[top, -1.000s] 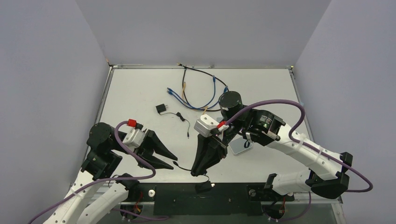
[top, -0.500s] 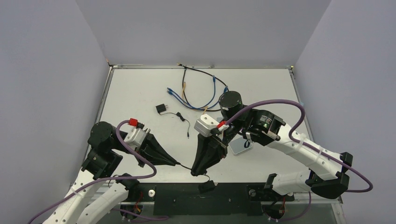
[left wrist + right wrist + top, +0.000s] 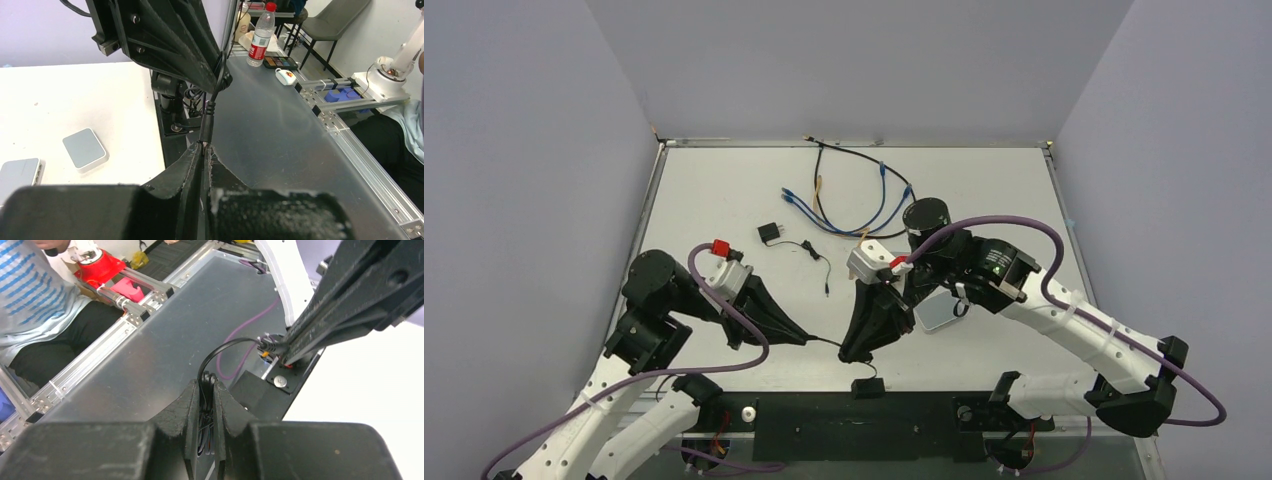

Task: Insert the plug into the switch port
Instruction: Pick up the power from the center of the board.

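Observation:
My left gripper (image 3: 807, 341) (image 3: 202, 146) is shut on the black plug (image 3: 208, 120) (image 3: 270, 346) just above the table's near edge. The plug's thin black cable (image 3: 829, 343) runs a short way right to my right gripper (image 3: 856, 356) (image 3: 206, 382), which is shut on the bundled cable. A small black adapter (image 3: 865, 387) hangs below it. The white box with a pale grey face (image 3: 939, 315) (image 3: 85, 148) lies flat on the table, to the right of both grippers. I cannot make out its switch port. A second box (image 3: 20, 172) lies close by it.
Blue and black cables (image 3: 844, 195) lie tangled at the far middle of the table. A small black adapter (image 3: 770, 233) with a thin cord sits left of centre. A dark strip (image 3: 824, 425) runs along the near edge, between the arm bases.
My left gripper was open beside the cable; it has shut on the plug and moved slightly right and farther in. The right gripper and the hanging adapter have moved a little farther in.

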Controlling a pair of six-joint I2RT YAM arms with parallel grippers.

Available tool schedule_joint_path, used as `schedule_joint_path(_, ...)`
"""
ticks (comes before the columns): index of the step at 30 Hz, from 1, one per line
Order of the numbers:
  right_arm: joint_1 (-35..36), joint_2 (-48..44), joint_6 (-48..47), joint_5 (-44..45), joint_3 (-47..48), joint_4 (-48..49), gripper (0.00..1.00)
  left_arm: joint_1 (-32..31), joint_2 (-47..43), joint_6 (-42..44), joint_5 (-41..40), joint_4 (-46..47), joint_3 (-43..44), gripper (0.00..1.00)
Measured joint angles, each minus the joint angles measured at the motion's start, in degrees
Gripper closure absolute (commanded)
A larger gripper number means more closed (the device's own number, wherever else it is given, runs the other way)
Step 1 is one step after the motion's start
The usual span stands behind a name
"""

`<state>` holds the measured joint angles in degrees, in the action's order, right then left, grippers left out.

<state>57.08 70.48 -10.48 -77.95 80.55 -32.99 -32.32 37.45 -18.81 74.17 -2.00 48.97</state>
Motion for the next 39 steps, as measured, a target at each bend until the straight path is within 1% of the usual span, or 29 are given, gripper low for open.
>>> schedule_joint_path(8, -2.7, -4.4, -1.0, 5.6, -8.2, 0.0, 0.93, 0.0, 2.6, -0.7, -2.7, 0.8, 0.0, 1.0)
schedule_joint_path(16, -3.1, -5.6, -0.7, 12.8, -15.0, 1.4, 0.94, -0.1, 7.2, -2.0, -5.4, 1.7, 0.0, 1.0)
schedule_joint_path(20, -3.5, -7.2, 1.6, 16.3, -19.5, 5.2, 0.9, -0.2, 9.4, -2.4, -6.6, 1.7, 0.0, 1.0)
schedule_joint_path(27, -5.9, -10.9, 8.4, 21.7, -26.3, 13.3, 0.81, -0.2, 12.6, -3.3, -7.9, 1.8, 0.0, 1.0)
schedule_joint_path(28, -6.5, -11.5, 9.4, 22.4, -26.9, 13.9, 0.8, -0.2, 13.0, -3.4, -8.0, 1.9, 0.0, 1.0)
schedule_joint_path(29, -7.0, -12.0, 10.0, 23.1, -27.3, 14.6, 0.77, -0.2, 13.4, -3.6, -8.0, 2.1, 0.0, 1.0)
schedule_joint_path(32, -8.7, -14.1, 12.3, 25.4, -28.7, 16.3, 0.72, -0.2, 14.5, -4.2, -8.2, 2.7, 0.0, 1.0)
schedule_joint_path(39, -12.5, -20.5, 15.7, 30.9, -30.0, 17.5, 0.67, -0.3, 17.2, -6.0, -9.1, 5.1, 0.0, 1.0)
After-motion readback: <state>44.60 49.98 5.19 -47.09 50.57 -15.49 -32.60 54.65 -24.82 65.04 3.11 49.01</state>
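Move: The left hand already pinches the power cord's plug and the right hand its bundled cable, with the adapter hanging about 11 cm below the right hand and 2 cm to its right. The near switch lies some 20 cm ahead of the left hand, 26 cm to its right and 25 cm lower. From the right hand it is about 24 cm ahead, 19 cm right and 27 cm down. The far switch is 12 cm beyond the near one and 6 cm left of it. Forward, rightward and slightly down, the left hand carries the pinched plug about 10 cm towards the near switch, rolling some 15 degrees and staying shut. The right hand first sinks about 11 cm while easing forward, opens and lets go of the cable bundle, then sweeps on forward and rises a little, 10 cm farther forward in all, turning about 45 degrees clockwise. ##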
